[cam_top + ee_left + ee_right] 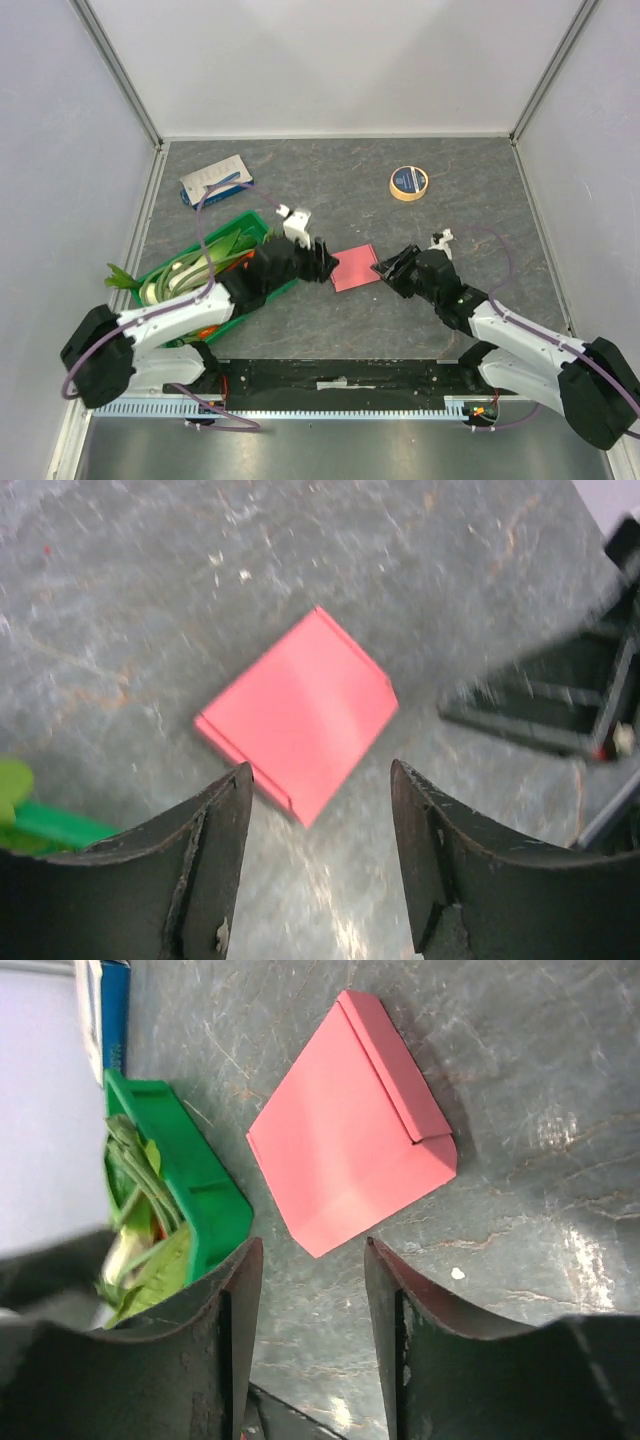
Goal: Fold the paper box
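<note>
The pink paper box (354,267) lies flat and folded on the grey table between the two arms. My left gripper (325,262) sits just to its left, open, with nothing between its fingers. In the left wrist view the paper box (298,712) lies just beyond the open left gripper (320,780), one corner pointing toward the gap. My right gripper (385,268) is at the box's right edge, also open and holding nothing. From the right wrist, the paper box (350,1128) rests just ahead of the right gripper (312,1250), apart from it.
A green crate (185,285) of vegetables stands at the left, under the left arm. A blue-and-white flat package (213,180) lies at the back left. A roll of tape (409,183) sits at the back right. Enclosure walls ring the table.
</note>
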You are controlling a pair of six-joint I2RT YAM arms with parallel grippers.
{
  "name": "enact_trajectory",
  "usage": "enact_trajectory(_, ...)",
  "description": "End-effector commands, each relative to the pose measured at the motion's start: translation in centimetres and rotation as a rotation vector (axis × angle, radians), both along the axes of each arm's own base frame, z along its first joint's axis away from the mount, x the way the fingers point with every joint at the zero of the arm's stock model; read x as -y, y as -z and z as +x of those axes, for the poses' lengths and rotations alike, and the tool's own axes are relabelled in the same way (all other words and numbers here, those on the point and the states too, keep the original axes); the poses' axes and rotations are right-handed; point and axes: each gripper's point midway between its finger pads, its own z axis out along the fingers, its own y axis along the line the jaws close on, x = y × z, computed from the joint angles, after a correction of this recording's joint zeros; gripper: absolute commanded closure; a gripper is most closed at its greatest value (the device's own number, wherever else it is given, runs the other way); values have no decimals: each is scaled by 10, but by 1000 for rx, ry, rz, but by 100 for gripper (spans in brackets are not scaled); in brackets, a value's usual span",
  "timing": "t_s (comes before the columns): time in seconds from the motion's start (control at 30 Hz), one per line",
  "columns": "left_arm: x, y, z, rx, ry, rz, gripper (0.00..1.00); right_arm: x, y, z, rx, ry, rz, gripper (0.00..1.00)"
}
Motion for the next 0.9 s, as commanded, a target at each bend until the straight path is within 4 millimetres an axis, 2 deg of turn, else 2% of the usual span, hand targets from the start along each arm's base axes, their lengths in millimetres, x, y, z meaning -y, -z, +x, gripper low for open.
enact_trajectory(0.0,25,-9,39,-97,86,-10,40,-2,10,-11,16,-248,-297,51)
enact_trajectory(0.03,24,2,46,-137,74,36,44,-5,10,-11,41,-308,-362,55)
enact_trajectory(0.07,27,30,58,-197,57,97,50,-9,1,-9,39,-330,-413,56)
enact_trajectory(0.1,33,20,74,-192,48,98,55,-18,9,-15,34,-386,-481,58)
enact_trajectory(0.13,28,31,87,-207,17,127,57,-24,10,-16,56,-443,-536,64)
enact_trajectory(0.17,29,51,95,-235,11,159,58,-35,4,-14,78,-481,-552,66)
enact_trajectory(0.2,29,52,110,-227,9,164,60,-47,13,-22,84,-557,-585,68)
enact_trajectory(0.23,31,58,115,-246,14,172,64,-53,15,-22,108,-591,-613,77)
enact_trajectory(0.27,28,64,119,-271,5,192,70,-58,12,-19,164,-642,-666,82)
enact_trajectory(0.3,29,74,127,-274,1,206,71,-63,20,-24,175,-689,-711,88)
enact_trajectory(0.33,29,77,130,-276,2,207,71,-66,23,-25,189,-715,-742,98)
enact_trajectory(0.47,33,93,137,-311,19,245,79,-78,36,-31,217,-812,-828,100)
enact_trajectory(0.5,34,93,138,-310,23,246,80,-78,45,-32,194,-817,-842,100)
enact_trajectory(0.6,33,105,138,-329,22,261,82,-84,55,-37,169,-816,-844,100)
enact_trajectory(0.87,29,132,130,-382,27,296,90,-94,59,-28,189,-701,-902,100)
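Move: The pink paper box lies on the table between the hands: about 5 cm ahead of the left hand, 6 cm to its right and 12 cm below. From the right hand it is roughly 4 cm ahead, 6 cm to the left and 7 cm lower. The green vegetable crate's middle is some 24 cm left of the left hand and 2 cm ahead; the tape roll sits about 23 cm ahead of the right hand and 5 cm to its right. Heading for opposite sides of the box, the left hand swings about 13 cm forward, then sinks some 12 cm to its far left corner, tipping down and closing nearly shut. The right hand sweeps about 8 cm left and 5 cm back, sinking 7 cm beside the near edge, its wrist rolling and turning counter-clockwise as the fingers shut. Contact can't be made out. ##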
